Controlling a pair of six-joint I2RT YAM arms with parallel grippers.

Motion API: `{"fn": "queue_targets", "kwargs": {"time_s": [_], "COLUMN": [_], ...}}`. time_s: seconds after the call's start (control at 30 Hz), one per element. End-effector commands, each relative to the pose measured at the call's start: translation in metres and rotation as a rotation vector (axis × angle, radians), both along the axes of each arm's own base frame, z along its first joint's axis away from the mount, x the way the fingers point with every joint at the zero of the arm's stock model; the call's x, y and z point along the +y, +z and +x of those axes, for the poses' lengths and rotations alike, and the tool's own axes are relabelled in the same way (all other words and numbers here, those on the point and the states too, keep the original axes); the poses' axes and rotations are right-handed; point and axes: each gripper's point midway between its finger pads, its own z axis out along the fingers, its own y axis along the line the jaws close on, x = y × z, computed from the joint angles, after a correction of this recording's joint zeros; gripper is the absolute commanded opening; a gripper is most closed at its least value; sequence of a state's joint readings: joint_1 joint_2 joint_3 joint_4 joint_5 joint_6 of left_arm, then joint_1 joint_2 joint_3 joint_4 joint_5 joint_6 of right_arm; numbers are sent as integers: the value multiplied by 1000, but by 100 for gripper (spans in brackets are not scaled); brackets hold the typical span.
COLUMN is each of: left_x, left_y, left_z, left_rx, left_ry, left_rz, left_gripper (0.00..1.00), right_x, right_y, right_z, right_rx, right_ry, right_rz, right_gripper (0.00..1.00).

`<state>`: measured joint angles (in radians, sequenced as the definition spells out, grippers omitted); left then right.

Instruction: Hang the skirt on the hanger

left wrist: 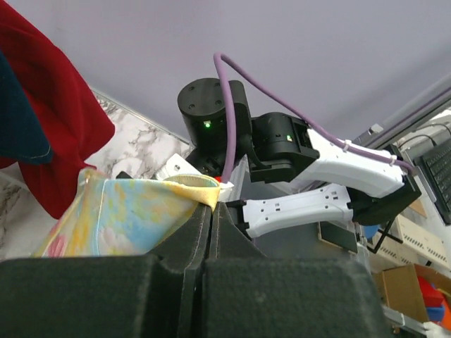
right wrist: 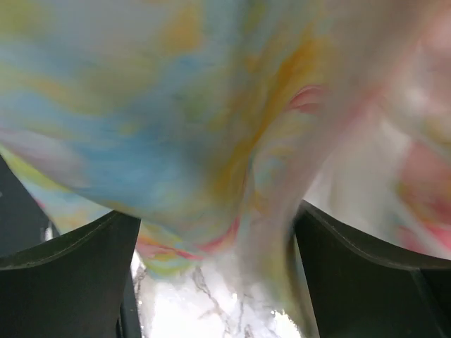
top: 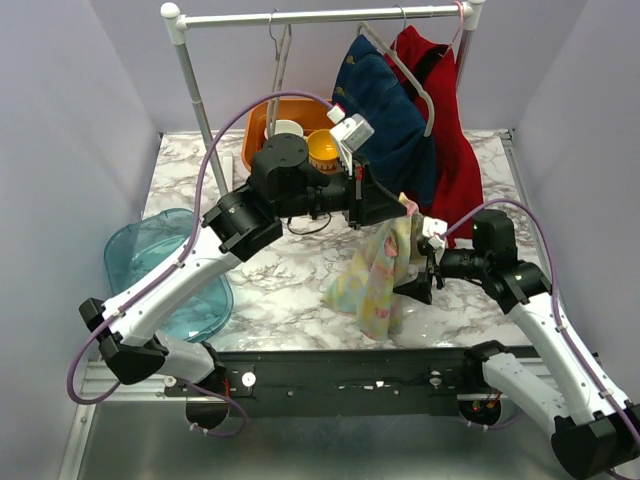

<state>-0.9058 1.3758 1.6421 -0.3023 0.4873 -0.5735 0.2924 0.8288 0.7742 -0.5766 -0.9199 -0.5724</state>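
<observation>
The skirt [top: 378, 272], pastel tie-dye cloth, hangs from my left gripper [top: 397, 207], which is shut on its top edge above the table's middle. In the left wrist view the fingers [left wrist: 194, 236] pinch the skirt's [left wrist: 120, 218] yellow hem. My right gripper [top: 414, 279] stands open against the skirt's right side. In the right wrist view the cloth [right wrist: 211, 105] fills the frame and droops between the two spread fingers [right wrist: 70, 267]. A bare hanger [top: 279, 50] hangs from the rail [top: 320, 17] at the back.
A white hanger [top: 405, 68] carries a blue garment [top: 395, 125], and a red garment [top: 450, 140] hangs beside it. An orange basin [top: 262, 125] with bowls sits under the rail. A teal tub [top: 160, 265] stands at the left. The rack's post [top: 195, 95] is rear left.
</observation>
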Motion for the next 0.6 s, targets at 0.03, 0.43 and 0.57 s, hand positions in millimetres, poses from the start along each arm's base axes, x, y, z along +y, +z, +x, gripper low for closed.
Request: {"fn": "queue_targets", "kwargs": {"time_s": [0.03,0.43,0.57], "left_x": [17,124,140], "left_y": [1,-217,-264], "left_z": [-11,-5,-13], "left_rx": [-88,173,273], "left_ry": [1,427,485], "left_rz": [11,425,456], "left_gripper": [0,0,0], "right_x": [-8,-23,-33], "right_y": [7,-32,-68], "right_z": [14,-1,1], "right_rx": [-57,-56,-33], "right_ry": [-73,24,86], "right_rz": [-23,-174,-289], "right_gripper": [95,95,95]}}
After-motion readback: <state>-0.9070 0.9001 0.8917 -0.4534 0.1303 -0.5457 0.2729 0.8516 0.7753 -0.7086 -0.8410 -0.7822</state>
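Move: The floral skirt hangs from the left hand's closed fingertips; its landing place, the bare table in front of the orange basket, lies about 43 cm below that hand, some 9 cm ahead and 4 cm to the left. The denim skirt hangs roughly 23 cm ahead, 10 cm lower, the red skirt just right of it, 22 cm ahead and 9 cm right; the basket is about 38 cm ahead, 14 cm left. From the right hand the landing place is roughly 8 cm ahead, 10 cm left, 18 cm below. The floral skirt, still pinched by its edge, is swept down onto the table: after a brief hang the left hand drops ever faster, about 21 cm, drawing some 11 cm leftward, its fingers tipping down and swinging towards forward by about 30 degrees in all. The right hand, wide open, dips roughly 3 cm and eases a little to its right. ##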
